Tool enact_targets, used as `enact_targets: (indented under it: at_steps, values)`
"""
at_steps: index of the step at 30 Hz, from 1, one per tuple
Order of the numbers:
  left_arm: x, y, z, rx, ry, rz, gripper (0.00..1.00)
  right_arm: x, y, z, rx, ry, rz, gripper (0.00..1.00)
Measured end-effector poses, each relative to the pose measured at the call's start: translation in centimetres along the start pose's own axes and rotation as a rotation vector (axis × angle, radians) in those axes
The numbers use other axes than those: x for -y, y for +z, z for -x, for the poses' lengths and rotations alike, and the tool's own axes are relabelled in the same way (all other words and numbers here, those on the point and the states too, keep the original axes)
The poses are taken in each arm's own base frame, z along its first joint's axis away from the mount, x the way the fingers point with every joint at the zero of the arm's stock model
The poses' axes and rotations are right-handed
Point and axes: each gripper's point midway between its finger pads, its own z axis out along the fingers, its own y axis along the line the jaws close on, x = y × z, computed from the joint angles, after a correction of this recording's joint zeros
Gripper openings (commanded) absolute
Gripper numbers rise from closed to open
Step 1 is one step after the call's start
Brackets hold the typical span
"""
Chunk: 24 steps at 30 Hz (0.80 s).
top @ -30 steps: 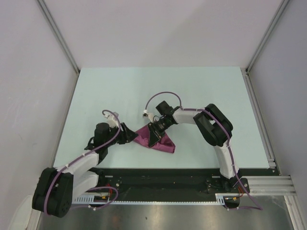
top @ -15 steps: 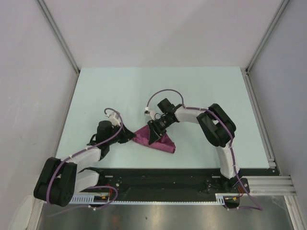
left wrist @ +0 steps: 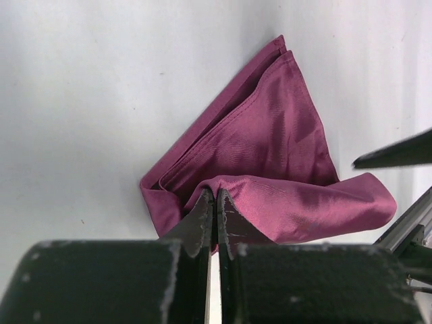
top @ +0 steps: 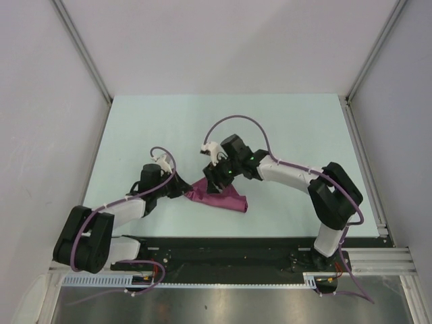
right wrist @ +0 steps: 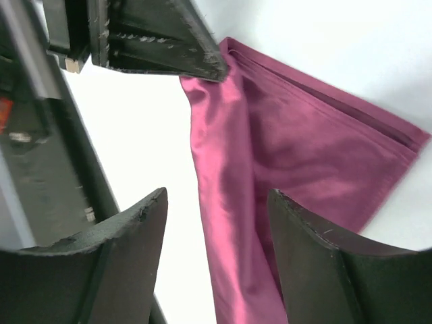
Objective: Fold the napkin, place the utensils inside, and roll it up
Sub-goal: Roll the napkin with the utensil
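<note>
The plum napkin [top: 226, 198] lies bunched and folded near the table's front edge, wide in the left wrist view [left wrist: 270, 142] and in the right wrist view [right wrist: 310, 148]. My left gripper [top: 185, 192] is at the cloth's left end. Its fingertips [left wrist: 216, 197] are shut on a raised fold of the napkin. My right gripper [top: 216, 182] hovers just above the cloth's middle. It is open [right wrist: 217, 196], with a ridge of napkin below the gap and touching neither finger. No utensils are in view.
The pale green table [top: 169, 128] reaches back to white walls. A black base rail [top: 223, 250] runs along the near edge. An aluminium rail [top: 364, 162] lines the right side. The left gripper's fingers [right wrist: 175, 47] show close by in the right wrist view.
My left gripper has shut on the napkin's left fold. My right gripper has opened and let go of the cloth, and its arm has stretched out with the elbow swinging right.
</note>
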Motion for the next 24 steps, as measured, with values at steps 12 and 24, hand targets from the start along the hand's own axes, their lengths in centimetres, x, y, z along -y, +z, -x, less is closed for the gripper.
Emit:
enact_targets:
  at_steps: [12, 24]
  values:
    - [0.0, 0.6, 0.2, -0.024, -0.01, 0.008, 0.01, -1.2, 3.3, -3.5, -0.081, -0.272, -0.229, 0.66]
    - [0.2, 1.0, 0.5, -0.034, -0.013, 0.005, 0.03, 0.6, 4.6, -5.4, -0.144, -0.296, -0.271, 0.63]
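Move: The rolled part of the napkin, utensil hidden inside, runs left to right below the right hand, its middle about 8 cm down, 3 cm back and 1 cm to the right. The loose flap lies under that hand, roughly 1 cm forward and 9 cm down; the roll's free end is some 11 cm right and 6 cm back. From the left hand, already pinching the left end, the roll's middle is about 10 cm right and 2 cm back. Down onto the roll goes the right hand, nearly 7 cm in all, drawing back about 3 cm first and then easing 1 cm forward again. It twists and tips its fingers some 15 degrees steeper, keeping them open so they end astride the roll, the far finger against its flap-side edge. The left hand keeps its pinch on the left end, creeping about 1 cm forward. ##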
